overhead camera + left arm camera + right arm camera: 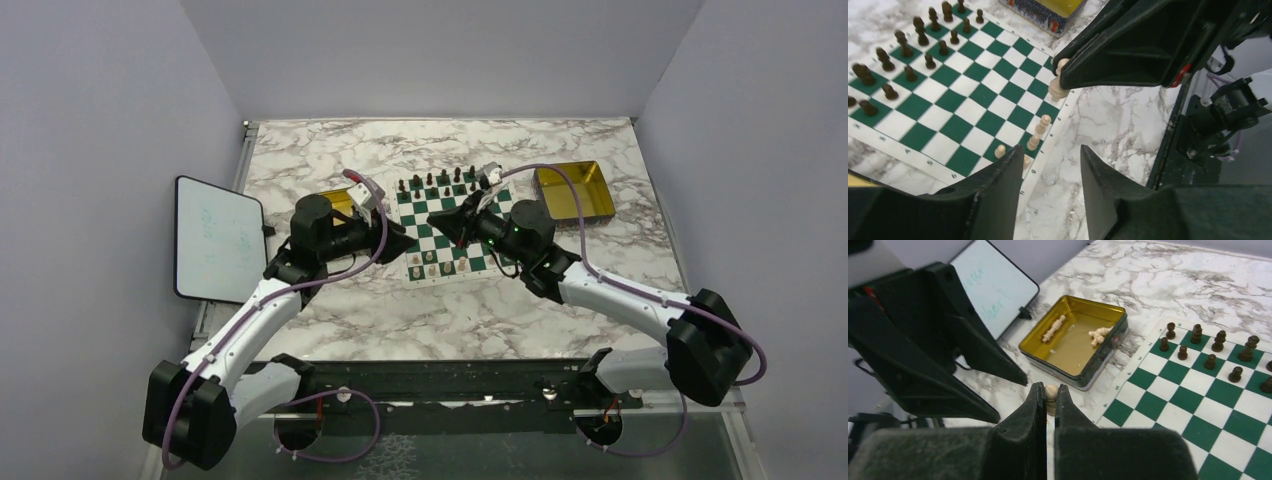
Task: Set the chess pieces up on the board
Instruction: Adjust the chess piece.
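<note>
The green-and-white board lies mid-table. Dark pieces fill its far rows, and a few cream chess pieces stand in its near corner. My right gripper is shut on a cream pawn, which hangs above the board. In the left wrist view that pawn pokes out under the right gripper's black fingers. My left gripper stands open and empty over the marble by the board's near left corner.
A gold tray left of the board holds a few cream pieces lying flat. Another gold tray sits at the right of the board. A small whiteboard lies at the table's left edge. The two grippers are close together.
</note>
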Motion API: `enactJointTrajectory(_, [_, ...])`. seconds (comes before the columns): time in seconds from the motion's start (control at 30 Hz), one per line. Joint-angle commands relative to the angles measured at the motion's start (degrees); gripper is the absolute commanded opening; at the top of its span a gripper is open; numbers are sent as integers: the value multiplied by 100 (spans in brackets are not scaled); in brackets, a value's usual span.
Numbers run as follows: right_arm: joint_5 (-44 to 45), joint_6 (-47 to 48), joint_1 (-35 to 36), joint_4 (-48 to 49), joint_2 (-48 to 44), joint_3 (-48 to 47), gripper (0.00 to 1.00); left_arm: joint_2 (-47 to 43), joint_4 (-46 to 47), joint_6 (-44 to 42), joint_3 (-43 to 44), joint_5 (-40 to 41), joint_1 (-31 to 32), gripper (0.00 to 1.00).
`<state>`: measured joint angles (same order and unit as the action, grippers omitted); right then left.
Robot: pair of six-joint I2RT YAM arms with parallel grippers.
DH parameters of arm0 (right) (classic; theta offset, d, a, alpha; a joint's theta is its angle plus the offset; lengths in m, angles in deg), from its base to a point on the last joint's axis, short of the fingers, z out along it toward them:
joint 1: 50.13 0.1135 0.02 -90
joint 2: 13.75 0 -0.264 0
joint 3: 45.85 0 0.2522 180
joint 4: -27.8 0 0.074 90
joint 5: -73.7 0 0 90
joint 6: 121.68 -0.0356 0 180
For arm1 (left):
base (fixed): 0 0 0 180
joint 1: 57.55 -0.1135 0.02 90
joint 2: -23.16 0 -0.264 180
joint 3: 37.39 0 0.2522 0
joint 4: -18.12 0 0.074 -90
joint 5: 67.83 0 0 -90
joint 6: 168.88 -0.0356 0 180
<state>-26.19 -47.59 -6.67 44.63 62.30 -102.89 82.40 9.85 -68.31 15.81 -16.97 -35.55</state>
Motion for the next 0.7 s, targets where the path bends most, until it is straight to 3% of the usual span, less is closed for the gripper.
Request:
enactJointTrajectory(0.0, [187,-1115,-28,-468,-440,-225,1,-93,918,-719,-45,187,238,51])
enactJointTrajectory(0.4, [-70,-1989,-31,-675,-530,-320,1,11,952,-1791,204,507,942,72])
enactJointTrajectory(0.57, [-261,-2214,-31,-616,-525,-304,1,200,1024,-1890,251,741,1098,72])
enactJointTrajectory(0.67, [-392,-2270,-30,-613,-522,-302,1,335,1058,-1843,344,807,1124,64])
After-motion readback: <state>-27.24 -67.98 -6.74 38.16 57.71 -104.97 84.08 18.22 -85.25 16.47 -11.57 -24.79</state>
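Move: Pinched in the right fingertips, the white chess piece is about 5 cm to the left gripper's right, 3 cm ahead and 1 cm higher. The white piece on the board's near-left corner square lies some 5 cm ahead of the left hand, 1 cm to its right and 18 cm below. The tray is roughly 17 cm ahead and 17 cm left. From the right hand, the left gripper's tips are some 5 cm left, 3 cm back and 1 cm lower. Closing in on the held piece, the left hand slides about 4 cm right and 2 cm up, spreading its fingers wider and rolling roughly 25 degrees about their line, forward side lifting. The right hand keeps its pinch, rises about 3 cm early on and eases 2 cm back while rolling the piece some 20 degrees; the left fingers have not closed on it. ##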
